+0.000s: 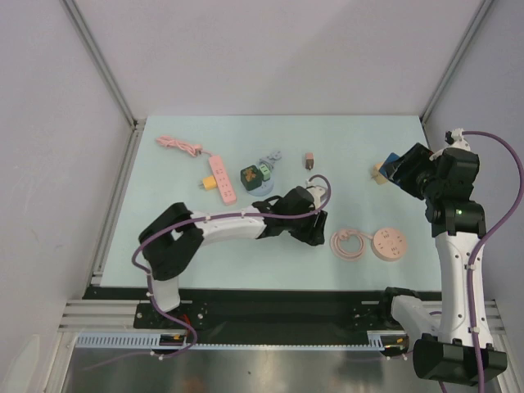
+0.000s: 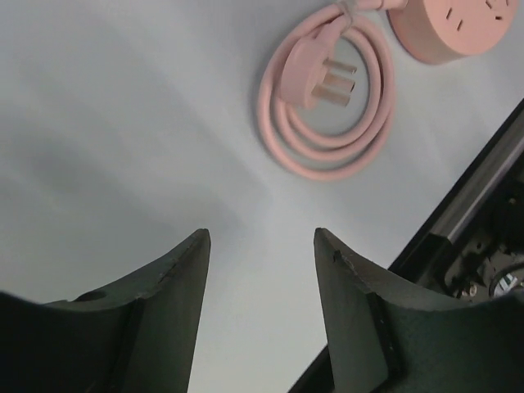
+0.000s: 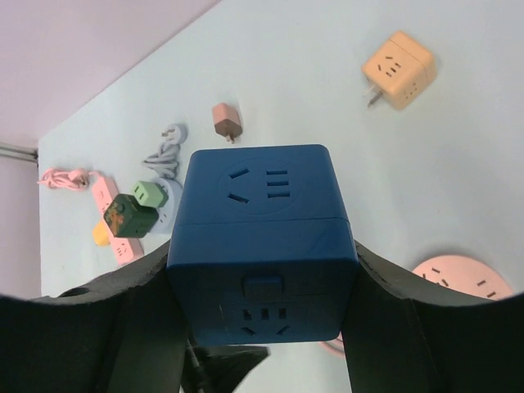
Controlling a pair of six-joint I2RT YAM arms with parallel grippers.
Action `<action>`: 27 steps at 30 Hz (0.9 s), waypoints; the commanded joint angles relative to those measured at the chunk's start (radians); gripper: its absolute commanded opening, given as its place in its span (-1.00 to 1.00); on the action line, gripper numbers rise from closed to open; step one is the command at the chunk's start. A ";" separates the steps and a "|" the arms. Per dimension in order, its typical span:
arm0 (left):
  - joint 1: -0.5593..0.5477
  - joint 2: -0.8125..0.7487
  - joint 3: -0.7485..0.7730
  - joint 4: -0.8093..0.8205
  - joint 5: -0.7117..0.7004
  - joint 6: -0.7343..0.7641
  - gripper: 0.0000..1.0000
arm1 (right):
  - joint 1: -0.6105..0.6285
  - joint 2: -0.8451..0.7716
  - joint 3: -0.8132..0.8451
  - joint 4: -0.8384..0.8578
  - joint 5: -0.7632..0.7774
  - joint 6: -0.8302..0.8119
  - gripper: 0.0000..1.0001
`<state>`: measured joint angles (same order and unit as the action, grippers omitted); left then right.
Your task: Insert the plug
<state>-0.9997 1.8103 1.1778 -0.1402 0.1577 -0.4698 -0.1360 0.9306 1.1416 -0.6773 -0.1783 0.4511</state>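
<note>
A pink plug [image 2: 315,78] lies flat with its prongs showing, inside its coiled pink cord [image 2: 327,160], which leads to a round pink socket [image 2: 446,29]. My left gripper [image 2: 262,237] hovers just short of the coil, open, with only bare table between its fingers. From above, the left gripper [image 1: 313,233] sits left of the plug [image 1: 348,243] and the round socket [image 1: 389,245]. My right gripper [image 3: 262,258] is shut on a dark blue cube socket [image 3: 262,237], held above the table at the right [image 1: 399,168].
An orange cube adapter [image 3: 399,70] lies by the right gripper. A small brown adapter [image 3: 226,121], a pink power strip [image 1: 221,178] with green cubes [image 1: 255,174] beside it, and a grey cord [image 3: 164,151] lie further back. The table's black front rail [image 2: 483,188] is close to the left gripper.
</note>
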 commanded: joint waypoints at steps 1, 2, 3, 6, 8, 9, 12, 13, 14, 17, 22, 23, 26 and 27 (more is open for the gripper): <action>-0.042 0.095 0.130 0.063 -0.037 0.006 0.18 | -0.005 -0.013 0.059 0.059 0.010 0.003 -1.00; -0.060 0.159 0.191 0.060 -0.041 0.025 0.19 | -0.010 -0.013 0.069 0.071 0.000 0.009 -1.00; -0.066 0.185 0.221 0.051 -0.046 0.025 0.18 | -0.014 -0.012 0.075 0.090 -0.009 0.012 -1.00; -0.073 0.282 0.304 0.004 -0.055 0.000 0.18 | -0.025 -0.006 0.099 0.113 -0.055 0.021 -1.00; -0.076 0.310 0.328 -0.007 -0.069 -0.009 0.18 | -0.025 -0.009 0.102 0.122 -0.076 0.026 -1.00; -0.077 0.331 0.333 -0.007 -0.075 -0.010 0.19 | -0.027 -0.013 0.095 0.134 -0.082 0.029 -1.00; -0.086 0.375 0.370 -0.030 -0.121 -0.003 0.19 | -0.027 -0.035 0.064 0.151 -0.096 0.037 -1.00; -0.089 0.386 0.385 -0.063 -0.144 0.002 0.18 | -0.027 -0.042 0.057 0.154 -0.098 0.038 -1.00; -0.096 0.392 0.391 -0.076 -0.156 0.008 0.13 | -0.027 -0.045 0.049 0.157 -0.099 0.035 -1.00; -0.102 0.411 0.401 -0.119 -0.250 0.007 -0.02 | -0.028 -0.047 0.041 0.162 -0.104 0.029 -1.00; -0.102 0.416 0.398 -0.148 -0.328 -0.003 -0.48 | -0.027 -0.045 0.030 0.137 -0.098 0.003 -1.00; -0.102 0.409 0.396 -0.160 -0.348 0.000 -0.54 | -0.027 -0.049 0.029 0.131 -0.096 -0.005 -1.00; -0.090 0.362 0.352 -0.193 -0.421 0.010 -0.64 | -0.027 -0.046 0.027 0.105 -0.079 -0.037 -1.00; -0.080 0.344 0.329 -0.185 -0.423 0.010 -0.65 | -0.028 -0.038 0.027 0.087 -0.076 -0.046 -1.00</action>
<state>-1.1023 2.1895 1.5616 -0.2115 -0.1360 -0.4793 -0.1589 0.9012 1.1625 -0.6018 -0.2665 0.4480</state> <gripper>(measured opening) 0.192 0.653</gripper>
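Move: The pink plug lies on its coiled cable roughly 10 cm to the left hand's right, 4 cm ahead and 6 cm below. The coil's middle is about 12 cm to the right and 3 cm ahead, and the round pink socket some 23 cm to the right and 2 cm ahead, both also about 6 cm lower. From the right hand, high up with the blue adapter, the plug is about 5 cm back, 9 cm to the left and 28 cm down. Bring the left gripper about 8 cm right and 5 cm down to the left edge of the coiled cable, then ease it some 4 cm forward and slightly back left, turning about 10 degrees and closing the half-open fingers nearly shut on the cable's outer turns beside the plug. Meanwhile raise the right hand about 4 cm, its fingers tipping slightly up, then let it sink a little, still gripping the blue adapter. ##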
